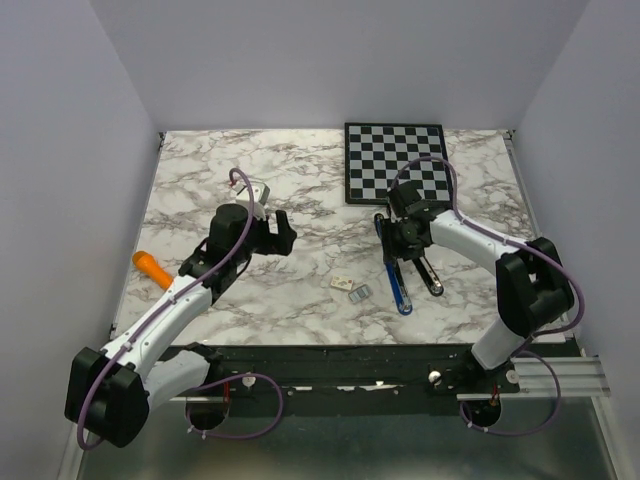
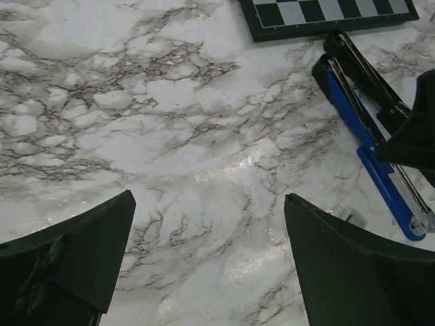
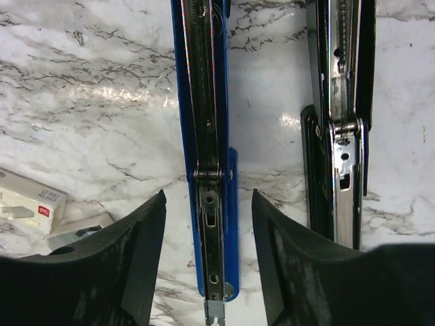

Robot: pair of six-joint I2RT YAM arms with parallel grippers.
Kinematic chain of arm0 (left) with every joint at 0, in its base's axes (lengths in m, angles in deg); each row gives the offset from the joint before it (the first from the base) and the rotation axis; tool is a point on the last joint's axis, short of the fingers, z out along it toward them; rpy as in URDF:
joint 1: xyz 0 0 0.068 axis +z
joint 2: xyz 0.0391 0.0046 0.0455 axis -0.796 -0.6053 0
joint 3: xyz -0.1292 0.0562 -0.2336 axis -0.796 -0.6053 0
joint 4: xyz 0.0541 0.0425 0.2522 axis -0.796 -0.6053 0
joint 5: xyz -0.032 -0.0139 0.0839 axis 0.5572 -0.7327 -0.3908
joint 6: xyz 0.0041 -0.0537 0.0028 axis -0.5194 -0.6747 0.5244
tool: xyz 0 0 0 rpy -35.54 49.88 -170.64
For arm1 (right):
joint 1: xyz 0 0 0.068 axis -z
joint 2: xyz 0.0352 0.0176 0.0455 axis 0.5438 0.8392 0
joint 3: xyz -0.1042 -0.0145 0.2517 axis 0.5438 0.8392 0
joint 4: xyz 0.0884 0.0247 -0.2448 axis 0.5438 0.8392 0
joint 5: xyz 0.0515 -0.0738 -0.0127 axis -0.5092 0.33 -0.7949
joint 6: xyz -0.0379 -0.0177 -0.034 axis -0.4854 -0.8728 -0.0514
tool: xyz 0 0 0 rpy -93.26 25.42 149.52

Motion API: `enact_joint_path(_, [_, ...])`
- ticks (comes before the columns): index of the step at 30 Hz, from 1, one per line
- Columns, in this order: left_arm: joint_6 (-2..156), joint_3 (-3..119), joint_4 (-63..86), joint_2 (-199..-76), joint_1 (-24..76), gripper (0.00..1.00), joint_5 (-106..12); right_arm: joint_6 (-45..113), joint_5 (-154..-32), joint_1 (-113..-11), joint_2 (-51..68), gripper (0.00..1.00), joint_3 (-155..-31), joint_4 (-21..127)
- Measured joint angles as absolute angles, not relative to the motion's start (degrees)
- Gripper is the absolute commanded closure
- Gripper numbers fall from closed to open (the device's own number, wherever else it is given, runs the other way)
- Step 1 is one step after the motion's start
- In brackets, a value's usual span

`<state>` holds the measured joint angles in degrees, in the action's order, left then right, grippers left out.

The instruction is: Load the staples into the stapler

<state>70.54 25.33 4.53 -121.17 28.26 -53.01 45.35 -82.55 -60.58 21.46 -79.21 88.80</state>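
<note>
The stapler lies swung open on the marble table. Its blue base (image 1: 395, 275) with the metal staple channel (image 3: 207, 136) runs toward the near edge, and a second, black stapler lies to the right. My right gripper (image 1: 400, 243) (image 3: 207, 204) is open and low over the blue base, one finger on each side with a gap on both. The staples (image 1: 360, 293) (image 3: 78, 231), a small grey block, lie left of the stapler beside a tiny white box (image 1: 343, 284) (image 3: 30, 204). My left gripper (image 1: 280, 232) (image 2: 207, 204) is wide open over bare marble, with nothing in it.
A checkerboard (image 1: 395, 162) lies at the back right, just beyond the stapler's hinge end. An orange object (image 1: 152, 268) rests near the table's left edge. In the left wrist view the blue base (image 2: 370, 142) shows at the right.
</note>
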Motion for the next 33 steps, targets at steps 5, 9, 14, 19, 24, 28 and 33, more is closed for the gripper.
enact_joint_path(5, [66.89,23.80,6.32,-121.17,28.26,0.01,-47.96,43.25,-82.60,-60.58,23.93,0.49,-80.18,88.03])
enact_joint_path(9, [63.94,23.74,8.92,-122.16,28.26,0.01,-45.60,42.31,-82.60,-60.58,25.46,0.57,-80.18,88.03])
enact_joint_path(14, [60.42,23.74,12.59,-125.19,28.26,0.01,-43.52,41.22,-82.93,-60.58,26.12,0.75,-80.18,88.10])
enact_joint_path(19, [58.28,23.74,16.26,-129.33,28.26,0.01,-40.99,39.19,-82.93,-60.63,26.10,0.99,-80.52,88.27])
enact_joint_path(24, [58.12,23.19,22.82,-132.56,28.26,0.01,-37.32,35.84,-82.95,-60.63,26.10,0.99,-81.62,88.95])
enact_joint_path(28, [58.15,22.69,29.88,-134.64,28.26,0.01,-35.04,33.20,-82.99,-60.63,25.42,0.99,-83.50,89.47])
enact_joint_path(33, [57.84,24.94,33.73,-140.43,28.26,0.01,-34.63,30.46,-85.16,-61.17,23.87,0.99,-85.77,89.49])
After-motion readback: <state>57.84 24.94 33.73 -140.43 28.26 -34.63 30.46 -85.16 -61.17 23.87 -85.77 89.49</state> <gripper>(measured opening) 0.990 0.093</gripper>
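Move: The blue stapler, lying opened out, is right under the right hand: its middle is about 1 cm ahead and 3 cm below. The black stapler's middle lies some 3 cm ahead and 4 cm to the right. The grey staple tray is about 7 cm left and 4 cm back, the white staple box about 10 cm left and 2 cm back. From the left hand, the blue stapler is roughly 20 cm right, 1 cm back and 16 cm below. The right fingers pinch the blue stapler near its hinge: the hand sinks about 2 cm, shuts on it, then raises it some 4 cm while easing forward and a little left, turning about 15 degrees counter-clockwise. Meanwhile the wide-open left hand travels some 8 cm right, finally also forward, towards the stapler, rolling its left side down. ##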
